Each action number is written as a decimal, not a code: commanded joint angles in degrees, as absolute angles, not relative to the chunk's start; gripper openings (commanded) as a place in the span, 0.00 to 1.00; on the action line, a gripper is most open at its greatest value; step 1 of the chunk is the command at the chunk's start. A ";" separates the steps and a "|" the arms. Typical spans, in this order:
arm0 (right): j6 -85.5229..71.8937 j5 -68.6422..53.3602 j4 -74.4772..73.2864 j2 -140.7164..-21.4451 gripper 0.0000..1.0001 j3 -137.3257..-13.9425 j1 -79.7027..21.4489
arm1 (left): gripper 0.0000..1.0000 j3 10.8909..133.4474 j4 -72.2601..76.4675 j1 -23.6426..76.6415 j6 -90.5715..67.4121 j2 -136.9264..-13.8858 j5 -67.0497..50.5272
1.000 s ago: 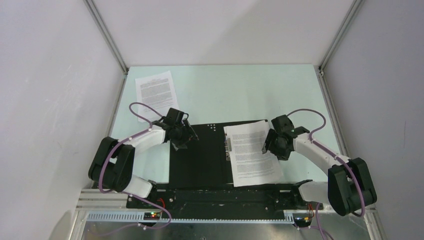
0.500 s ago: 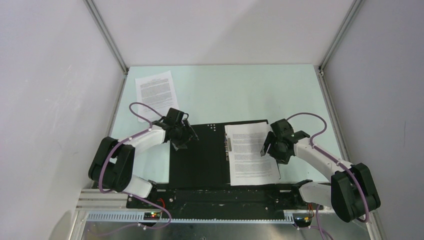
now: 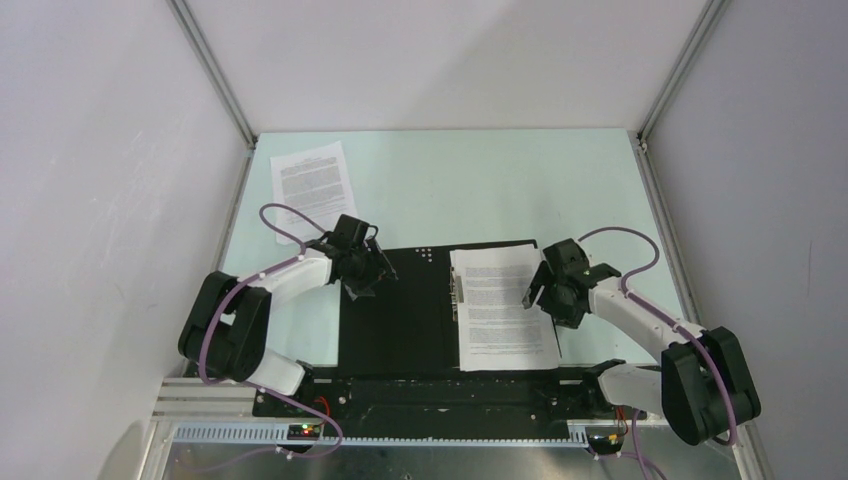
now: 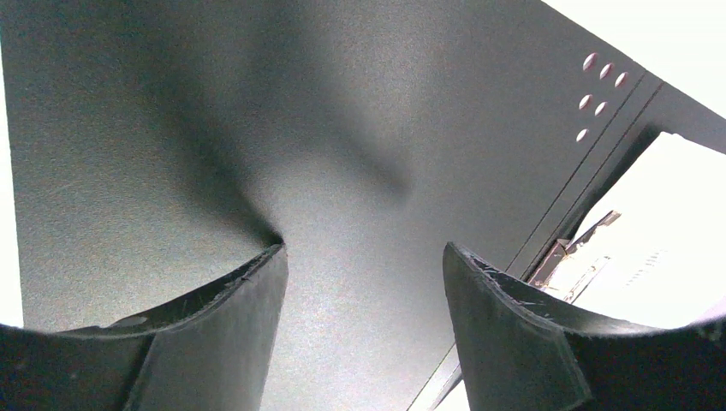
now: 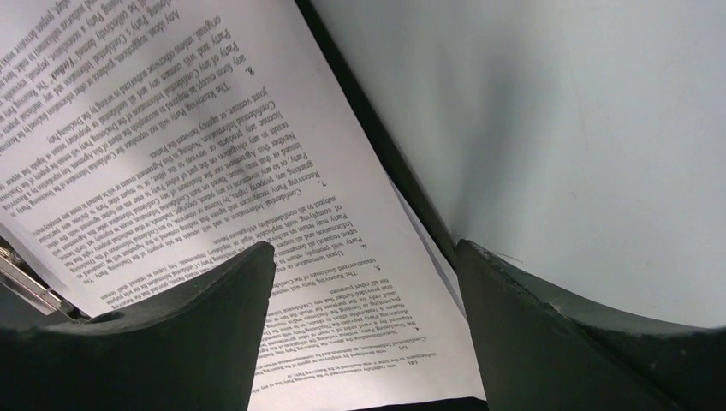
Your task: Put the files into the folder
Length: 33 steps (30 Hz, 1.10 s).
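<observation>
The folder (image 3: pixel 395 315) lies open on the table, black inside up, with the metal spine clip (image 3: pixel 456 293) down its middle. One file (image 3: pixel 502 312) lies squarely on the folder's right half. The other file (image 3: pixel 313 185) lies at the far left of the table. My left gripper (image 3: pixel 372 272) is open low over the left cover (image 4: pixel 325 111), nothing between its fingers. My right gripper (image 3: pixel 545 290) is open at the right edge of the sheet (image 5: pixel 197 145), straddling that edge with nothing gripped.
The pale green table (image 3: pixel 480 185) is walled by white panels on three sides, with metal posts (image 3: pixel 640 140) at the back corners. The black base rail (image 3: pixel 440 395) runs along the near edge in front of the folder. Punched holes (image 4: pixel 599 94) mark the folder near its spine.
The sheet on the right half has swung from tilted to square with the folder. My right gripper moved slightly left and nearer, and its jaws opened wider. The left arm stayed still.
</observation>
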<state>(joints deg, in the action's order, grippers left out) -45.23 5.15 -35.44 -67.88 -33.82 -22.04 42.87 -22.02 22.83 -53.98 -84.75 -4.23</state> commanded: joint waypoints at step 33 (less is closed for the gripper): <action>-32.07 4.18 -12.71 -85.45 0.85 -45.28 -15.29 | 0.73 43.41 -22.72 23.38 -52.39 -88.81 -1.09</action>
<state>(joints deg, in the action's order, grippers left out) -34.39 4.49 -15.16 -83.44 -41.69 -15.73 44.10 -22.02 22.94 -53.93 -86.17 -4.25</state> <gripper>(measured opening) 0.851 0.734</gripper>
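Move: The right hand sits low over the right margin of the filed sheets, their far right corner about 16 cm straight ahead and 1 cm lower. The sheets' middle lies some 9 cm to its left, level with it, and the folder's metal clip about 19 cm left and 5 cm farther out. From the left hand that corner is some 9 cm ahead and 38 cm to the right. Right hand, fingers still wide open, glides forward about 11 cm along the sheets' right edge, its fingers tilting forward. ##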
